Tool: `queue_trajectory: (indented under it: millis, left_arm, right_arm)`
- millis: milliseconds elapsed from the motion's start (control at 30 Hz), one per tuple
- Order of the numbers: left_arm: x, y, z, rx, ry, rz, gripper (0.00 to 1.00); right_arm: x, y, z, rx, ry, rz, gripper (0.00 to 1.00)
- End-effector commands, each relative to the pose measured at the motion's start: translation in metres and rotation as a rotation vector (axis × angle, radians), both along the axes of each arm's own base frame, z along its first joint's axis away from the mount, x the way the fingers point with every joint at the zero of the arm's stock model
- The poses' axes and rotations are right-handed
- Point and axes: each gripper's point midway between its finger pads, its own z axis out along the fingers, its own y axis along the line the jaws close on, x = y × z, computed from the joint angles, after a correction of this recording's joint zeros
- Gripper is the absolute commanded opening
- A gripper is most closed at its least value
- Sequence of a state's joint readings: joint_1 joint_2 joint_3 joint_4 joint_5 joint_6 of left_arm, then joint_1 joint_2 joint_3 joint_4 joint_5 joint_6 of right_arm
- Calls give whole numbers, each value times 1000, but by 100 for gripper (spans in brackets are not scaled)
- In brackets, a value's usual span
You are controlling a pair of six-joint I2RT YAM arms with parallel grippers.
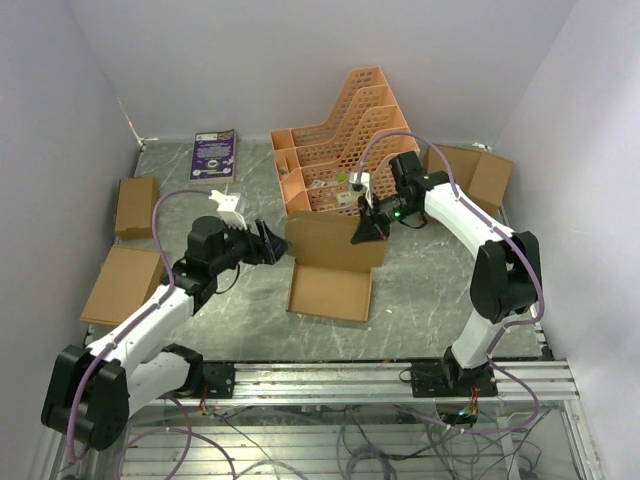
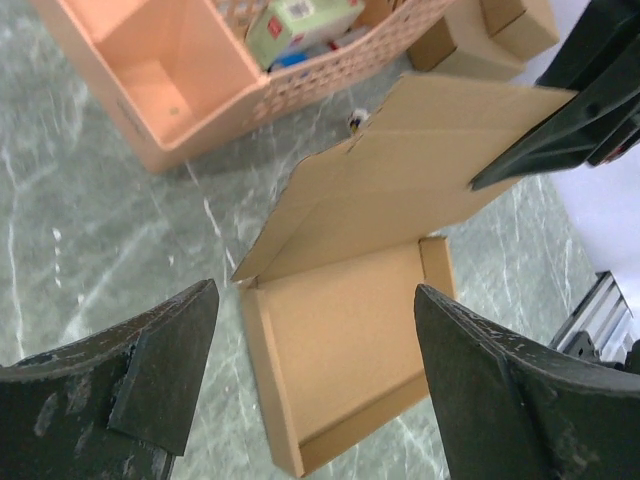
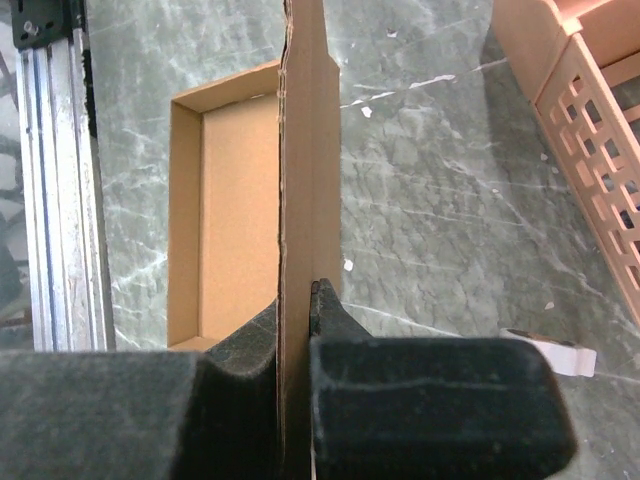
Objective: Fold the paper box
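Observation:
The paper box lies in the middle of the table as a shallow brown tray, its lid standing upright along the far side. My right gripper is shut on the lid's upper right edge; in the right wrist view the cardboard lid runs edge-on between the closed fingers of the gripper, with the tray below. My left gripper hovers open just left of the lid, holding nothing. The left wrist view has the box between the wide-apart fingers of that gripper.
An orange lattice file rack stands right behind the box. Two ready-made brown boxes lie at the left, an open one at the back right, and a purple booklet at the back. A metal rail runs along the near edge.

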State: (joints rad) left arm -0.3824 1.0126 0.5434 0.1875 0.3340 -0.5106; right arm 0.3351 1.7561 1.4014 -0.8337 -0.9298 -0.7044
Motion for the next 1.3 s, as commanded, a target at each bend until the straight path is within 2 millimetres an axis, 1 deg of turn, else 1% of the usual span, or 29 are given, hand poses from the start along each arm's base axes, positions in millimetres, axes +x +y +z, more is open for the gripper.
queue_trajectory:
  millis: [0, 100, 133, 233, 467, 600, 767, 867, 933, 1067, 1167, 1267]
  left_arm:
    - [-4, 3, -5, -32, 2, 19, 90]
    - [-8, 18, -17, -32, 19, 108, 91]
    - [-11, 22, -26, -29, 35, 128, 92]
    - [-13, 27, -40, -28, 46, 151, 93]
    - [-8, 27, -47, -26, -8, 152, 92]
    - [-9, 33, -49, -10, -8, 177, 93]
    - [-14, 34, -57, -31, 8, 185, 92]
    - [-16, 34, -63, -36, 17, 188, 92]
    - [-15, 34, -63, -40, 13, 190, 92]
    - [-13, 34, -62, -35, 2, 189, 92]
    - [-12, 33, -60, -35, -3, 183, 91]
    - [-13, 33, -61, -38, 2, 185, 91]
  right_arm:
    - [-6, 2, 5, 10, -18, 66, 0]
    - [-6, 4, 2, -2, -23, 84, 0]
    - [-6, 6, 1, -8, -23, 94, 0]
    - [-4, 12, -5, -22, -23, 127, 0]
    - [-1, 25, -16, -48, -14, 187, 0]
    - [3, 30, -16, -50, -18, 191, 12]
    - [11, 31, -12, -60, -51, 163, 35]
    - [17, 29, -7, -68, -86, 137, 49]
    - [20, 29, -2, -67, -102, 122, 56]
    - [29, 29, 7, -62, -130, 96, 62]
    - [41, 23, 17, -68, -166, 66, 66]
    - [55, 12, 31, -63, -205, 24, 67]
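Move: Standing up between the hands, the paper box's lid is still pinched by the right hand, its middle about 4 cm left of that hand, 1 cm ahead and 6 cm below. The tray lies some 7 cm back, 5 cm left and 13 cm below, and the orange rack some 20 cm ahead and 2 cm left. From the open left hand, the lid's middle is about 12 cm right, 3 cm ahead and 9 cm below; the tray is 10 cm right, 5 cm back and 16 cm below. Drawing the pinched lid about 3 cm left and 2 cm down while turning some 10 degrees counter-clockwise, the right hand then opens its fingers and lets go, easing about 3 cm forward and slightly up. The left hand, wide open, sinks about 7 cm beside the box's left end, drifting left and a little back, and waits there without gripping. ##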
